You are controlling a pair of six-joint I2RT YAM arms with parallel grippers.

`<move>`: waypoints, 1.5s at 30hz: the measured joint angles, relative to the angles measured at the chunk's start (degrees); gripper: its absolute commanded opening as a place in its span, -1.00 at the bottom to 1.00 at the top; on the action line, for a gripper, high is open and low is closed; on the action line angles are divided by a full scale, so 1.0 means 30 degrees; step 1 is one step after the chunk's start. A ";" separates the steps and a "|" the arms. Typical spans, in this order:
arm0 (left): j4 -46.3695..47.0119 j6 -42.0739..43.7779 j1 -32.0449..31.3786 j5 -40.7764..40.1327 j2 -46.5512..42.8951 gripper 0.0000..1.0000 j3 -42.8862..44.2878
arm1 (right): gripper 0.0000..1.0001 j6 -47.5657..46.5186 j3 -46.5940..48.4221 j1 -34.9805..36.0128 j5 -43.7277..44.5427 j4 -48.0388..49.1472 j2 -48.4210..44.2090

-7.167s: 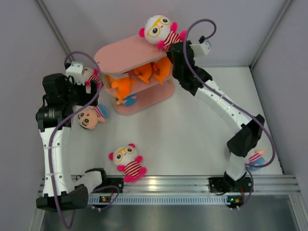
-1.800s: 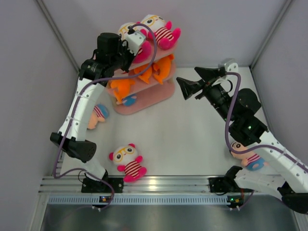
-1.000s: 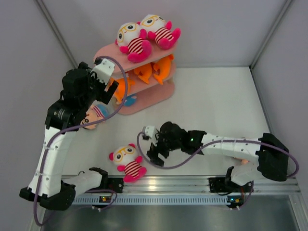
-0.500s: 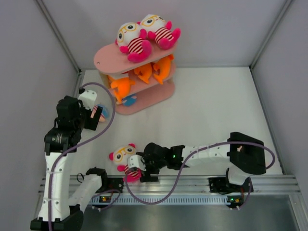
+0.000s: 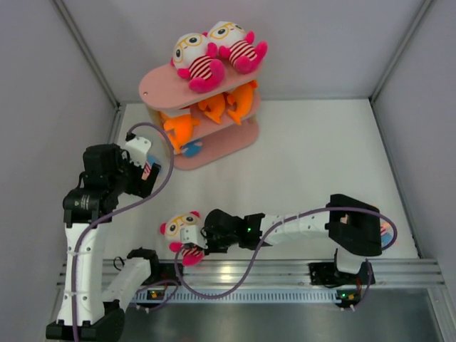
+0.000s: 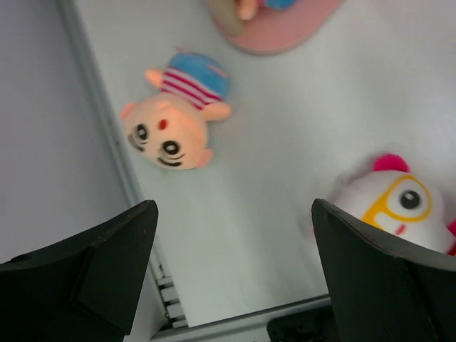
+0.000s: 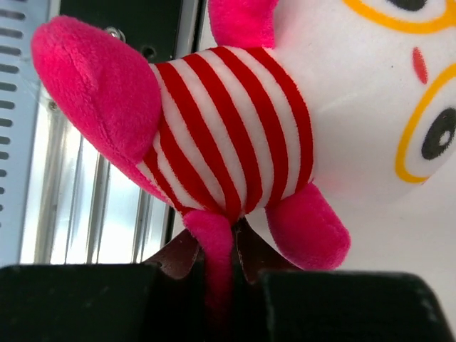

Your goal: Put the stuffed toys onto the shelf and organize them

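The pink shelf [image 5: 160,84] stands at the back. Two white-faced dolls [image 5: 194,55] lie on its top board and orange sharks [image 5: 182,127] on the middle one. My right gripper [image 5: 196,242] is shut on a pink limb of a third white-faced doll [image 5: 182,229] near the front rail; the wrist view shows the limb [image 7: 214,263] pinched under its red-striped body [image 7: 235,121]. My left gripper [image 5: 146,171] is open above a peach-faced striped doll [image 6: 174,117], which lies on the table left of the shelf base [image 6: 278,32].
Another peach-faced doll [image 5: 385,234] peeks out behind the right arm's base. A small blue toy [image 5: 189,149] lies on the shelf's bottom board. The left wall and its rail [image 6: 100,121] run close beside the peach-faced doll. The front rail [image 5: 271,271] is just in front of the held doll.
My right gripper has slid left and closed on the white-faced doll's limb, nudging the doll a little left. My left arm has swung down from the shelf to hover by the peach-faced doll.
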 measured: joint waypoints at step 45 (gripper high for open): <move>-0.5894 0.5224 -0.0699 1.6961 0.1180 0.96 0.7570 | -1.00 0.4073 1.1584 -0.4539 0.1362 -1.0105 -0.3723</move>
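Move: The panda toy, already pinched by one pink leg in the right hand, has its middle about 4 cm ahead and 3 cm left of that hand, level with it. The right hand carries it towards the shelf, some 34 cm ahead, 4 cm right and 12 cm higher. The panda lies roughly 11 cm back, 11 cm right and 23 cm below the open left hand; the baby-faced toy is about 6 cm ahead, 3 cm left and 24 cm below that hand. The panda toy goes up by its pinched leg, the right hand raising it about 25 cm and carrying it forward towards the shelf, its fingertips tipping upward as the wrist turns clockwise. The left hand, fingers wide open, swings right, up and back, turning some 50 degrees clockwise, and closes in on the panda without touching it. ##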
